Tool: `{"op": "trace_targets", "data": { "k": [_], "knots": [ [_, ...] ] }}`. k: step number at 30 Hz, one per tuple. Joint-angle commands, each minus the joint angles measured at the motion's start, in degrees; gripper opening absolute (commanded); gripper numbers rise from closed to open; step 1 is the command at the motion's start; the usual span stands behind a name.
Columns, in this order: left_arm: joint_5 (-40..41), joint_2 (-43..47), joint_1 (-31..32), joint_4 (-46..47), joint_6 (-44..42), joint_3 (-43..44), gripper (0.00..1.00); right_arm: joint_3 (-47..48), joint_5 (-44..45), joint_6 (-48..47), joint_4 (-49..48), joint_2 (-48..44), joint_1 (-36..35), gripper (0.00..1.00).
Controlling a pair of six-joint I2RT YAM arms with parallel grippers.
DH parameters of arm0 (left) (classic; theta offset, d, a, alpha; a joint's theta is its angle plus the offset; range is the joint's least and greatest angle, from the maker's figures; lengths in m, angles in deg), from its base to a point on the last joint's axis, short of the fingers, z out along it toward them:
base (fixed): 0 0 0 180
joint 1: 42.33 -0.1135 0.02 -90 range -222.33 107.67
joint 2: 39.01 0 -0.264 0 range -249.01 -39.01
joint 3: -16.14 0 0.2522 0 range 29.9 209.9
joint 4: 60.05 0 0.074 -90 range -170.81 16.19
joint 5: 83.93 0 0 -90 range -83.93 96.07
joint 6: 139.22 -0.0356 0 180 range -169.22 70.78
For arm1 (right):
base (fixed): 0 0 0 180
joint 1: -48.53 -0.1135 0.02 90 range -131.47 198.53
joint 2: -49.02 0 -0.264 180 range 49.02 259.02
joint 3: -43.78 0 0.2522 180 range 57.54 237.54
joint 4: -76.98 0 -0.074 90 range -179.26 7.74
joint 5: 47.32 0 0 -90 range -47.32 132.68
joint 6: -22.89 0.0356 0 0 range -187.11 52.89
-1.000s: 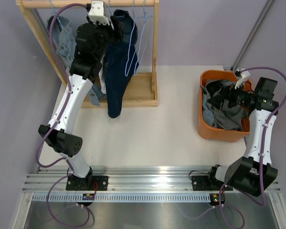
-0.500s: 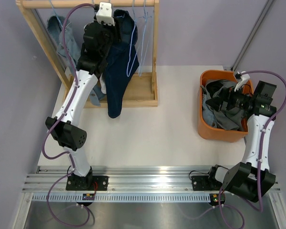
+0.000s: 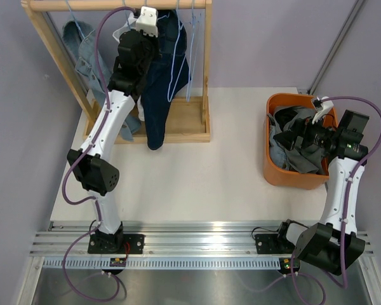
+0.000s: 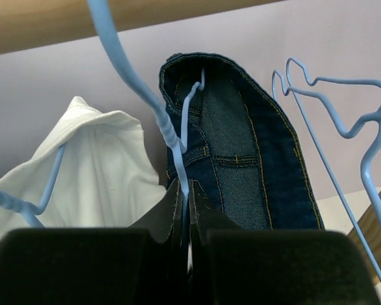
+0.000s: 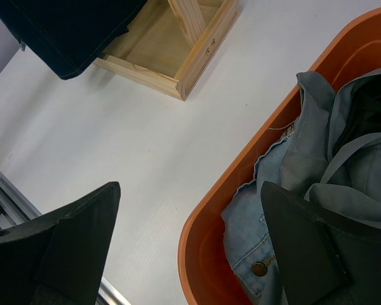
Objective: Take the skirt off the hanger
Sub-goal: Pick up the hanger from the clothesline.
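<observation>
The skirt is dark blue denim and hangs folded over a light blue wire hanger from the wooden rail. My left gripper is shut on the hanger's wire just below its twisted neck, with the skirt's waistband right behind it. In the top view the skirt drapes down inside the rack and the left gripper is high up by the rail. My right gripper hangs open over the left side of the basket, holding nothing.
A wooden clothes rack stands at the back left. On it hang a white garment, a light denim piece and empty blue hangers. An orange basket with grey and denim clothes sits at the right.
My left arm has lowered a little by the rail, and its jaws have closed on the hanger wire. The right arm has shifted slightly and stays open.
</observation>
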Motion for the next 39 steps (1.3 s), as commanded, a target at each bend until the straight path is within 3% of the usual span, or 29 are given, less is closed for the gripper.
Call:
{"op": "trace_targets", "data": {
  "k": [1,8,18,31,34,39],
  "knots": [
    [-1.15,-0.15,-0.22,2.49,-0.64,2.44,0.00,0.01,-1.90,0.72,-1.85,-1.49,-0.26,0.99],
    [-3.43,2.04,-0.30,4.86,1.11,5.43,0.00,-0.43,-2.16,1.07,-2.11,-2.11,-0.26,0.99],
    [-3.52,10.30,-0.30,7.94,1.12,1.83,0.00,-1.39,-3.13,1.51,-2.90,-2.90,-0.26,0.99],
    [-5.10,22.59,-0.30,9.26,1.03,-12.92,0.00,-1.48,-5.06,1.08,-1.77,-4.22,-0.26,1.00],
    [-6.68,25.94,-0.30,8.39,1.30,-18.98,0.00,0.18,-8.74,-2.43,2.61,-3.43,-0.26,0.99],
    [-10.01,34.29,-0.30,5.14,2.17,-28.04,0.00,3.96,-16.75,-19.55,16.93,-1.58,-0.61,0.99]
  ]
}}
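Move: The left fingers are already shut on the neck of the hanger with the dark denim skirt, its bar some 4 cm below them. The rail crosses about 7 cm above the left hand and 2 cm ahead. The white garment hangs roughly 7 cm to its left and 1 cm ahead; the nearest empty hanger is about 9 cm to its right, level fore and aft. From the open right hand the held hanger lies about 26 cm ahead, 42 cm left and 14 cm higher. Still pinching the hanger's neck, the left hand hardly stirs at first, then lifts about 6 cm while drawing back to take the hook off the rail, and carries on back while sinking, ending some 12 cm nearer its base and slightly left. Late on, the right hand, fingers wide and empty, eases about 4 cm back and left, turning about 10 degrees counter-clockwise. ##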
